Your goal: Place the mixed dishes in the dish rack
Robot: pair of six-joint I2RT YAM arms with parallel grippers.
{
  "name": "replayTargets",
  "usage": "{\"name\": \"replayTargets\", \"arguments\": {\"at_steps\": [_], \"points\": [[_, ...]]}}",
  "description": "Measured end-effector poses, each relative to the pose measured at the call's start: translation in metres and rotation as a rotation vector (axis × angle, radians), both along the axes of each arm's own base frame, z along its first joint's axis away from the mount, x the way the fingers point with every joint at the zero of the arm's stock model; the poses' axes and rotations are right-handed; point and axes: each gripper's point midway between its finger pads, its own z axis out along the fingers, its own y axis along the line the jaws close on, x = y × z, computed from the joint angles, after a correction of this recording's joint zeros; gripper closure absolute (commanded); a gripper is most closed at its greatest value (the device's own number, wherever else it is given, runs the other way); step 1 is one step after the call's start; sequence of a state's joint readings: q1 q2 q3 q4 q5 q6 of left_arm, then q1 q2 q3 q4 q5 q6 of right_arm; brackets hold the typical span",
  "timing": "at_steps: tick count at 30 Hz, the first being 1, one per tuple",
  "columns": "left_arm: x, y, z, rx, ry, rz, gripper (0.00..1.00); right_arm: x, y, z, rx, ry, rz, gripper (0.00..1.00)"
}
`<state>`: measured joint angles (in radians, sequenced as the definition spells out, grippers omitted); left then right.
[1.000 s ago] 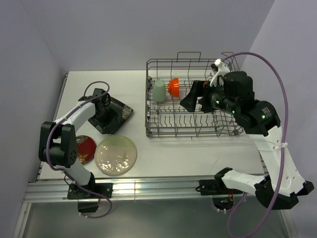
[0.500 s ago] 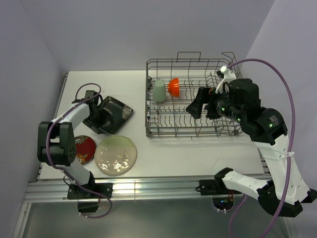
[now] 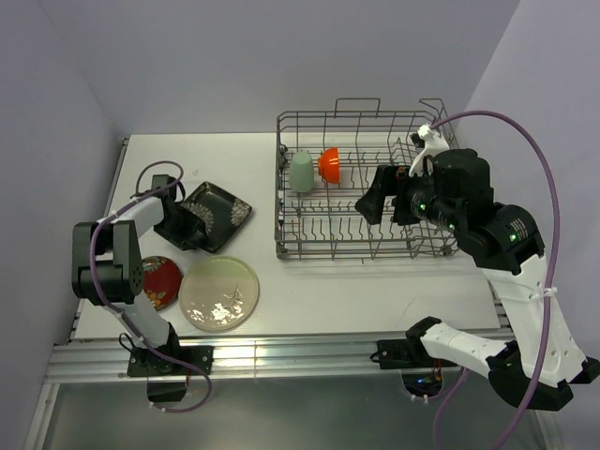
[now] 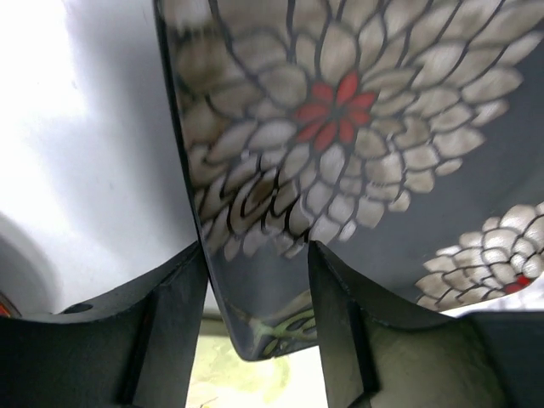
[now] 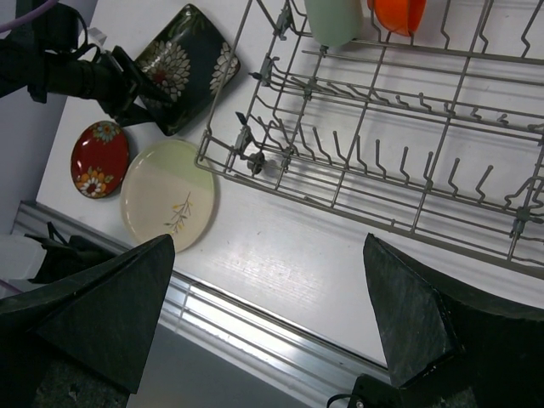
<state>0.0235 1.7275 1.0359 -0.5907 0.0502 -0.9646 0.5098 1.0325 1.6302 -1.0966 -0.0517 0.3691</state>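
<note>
The black square floral plate (image 3: pixel 220 211) (image 4: pixel 357 127) lies on the table left of the dish rack (image 3: pixel 356 255). My left gripper (image 3: pixel 184 228) (image 4: pixel 255 248) sits low at its near-left corner, closing on that corner with a finger against each side. Just in front lie the small red flowered plate (image 3: pixel 161 281) and the cream leaf-sprig plate (image 3: pixel 218 293) (image 5: pixel 167 194). The pale green cup (image 3: pixel 300 172) and orange bowl (image 3: pixel 328 164) stand in the rack's back left. My right gripper (image 3: pixel 384 202) (image 5: pixel 269 246) hangs wide open above the rack's front rows, holding nothing.
The rack's upright tines (image 5: pixel 382 170) fill its front rows, and raised wire handles stand at its back. A metal rail (image 3: pixel 281 356) runs along the table's near edge. Walls close in on the left and the back.
My left gripper slid from on top of the black plate out to its left corner, and its jaws narrowed onto it. The right arm drew back to the right early on, then held still.
</note>
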Motion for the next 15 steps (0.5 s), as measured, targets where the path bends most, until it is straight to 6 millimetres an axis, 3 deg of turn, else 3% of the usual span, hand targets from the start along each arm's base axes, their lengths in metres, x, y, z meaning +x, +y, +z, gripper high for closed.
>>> {"name": "replayTargets", "arguments": {"at_steps": [8,14,15], "points": [[0.008,0.009,-0.001,-0.027,-0.041,0.014,0.54,0.002,-0.002,-0.001,-0.008,-0.001,-0.013,0.00],[0.018,0.007,0.000,-0.053,-0.083,0.002,0.83,0.004,-0.001,-0.009,-0.019,0.019,-0.014,0.00],[0.022,0.006,0.001,-0.059,-0.098,-0.004,0.92,0.005,0.000,-0.011,-0.023,0.026,-0.015,0.00]]}}
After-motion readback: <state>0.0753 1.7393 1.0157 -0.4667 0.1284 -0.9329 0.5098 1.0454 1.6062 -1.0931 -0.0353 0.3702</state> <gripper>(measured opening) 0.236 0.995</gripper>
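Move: The left hand is just above the table with its open fingers straddling the near part of the black square plate's left edge; the plate's middle lies about 7 cm ahead and 5 cm to the right, some 1 cm lower. Behind the hand, the cream plate is about 15 cm back and 6 cm right, the small red plate 12 cm back and 11 cm left. From the raised right hand the black plate is roughly 20 cm ahead, 42 cm left and 36 cm below. The left fingers close from about half open to nearly shut and pinch the black plate's left edge near its near corner, one finger outside the rim and one inside. Meanwhile the hand eases about 2 cm forward, staying at the same height, and the wrist tilts some 5 degrees so the fingertips swing forward. ##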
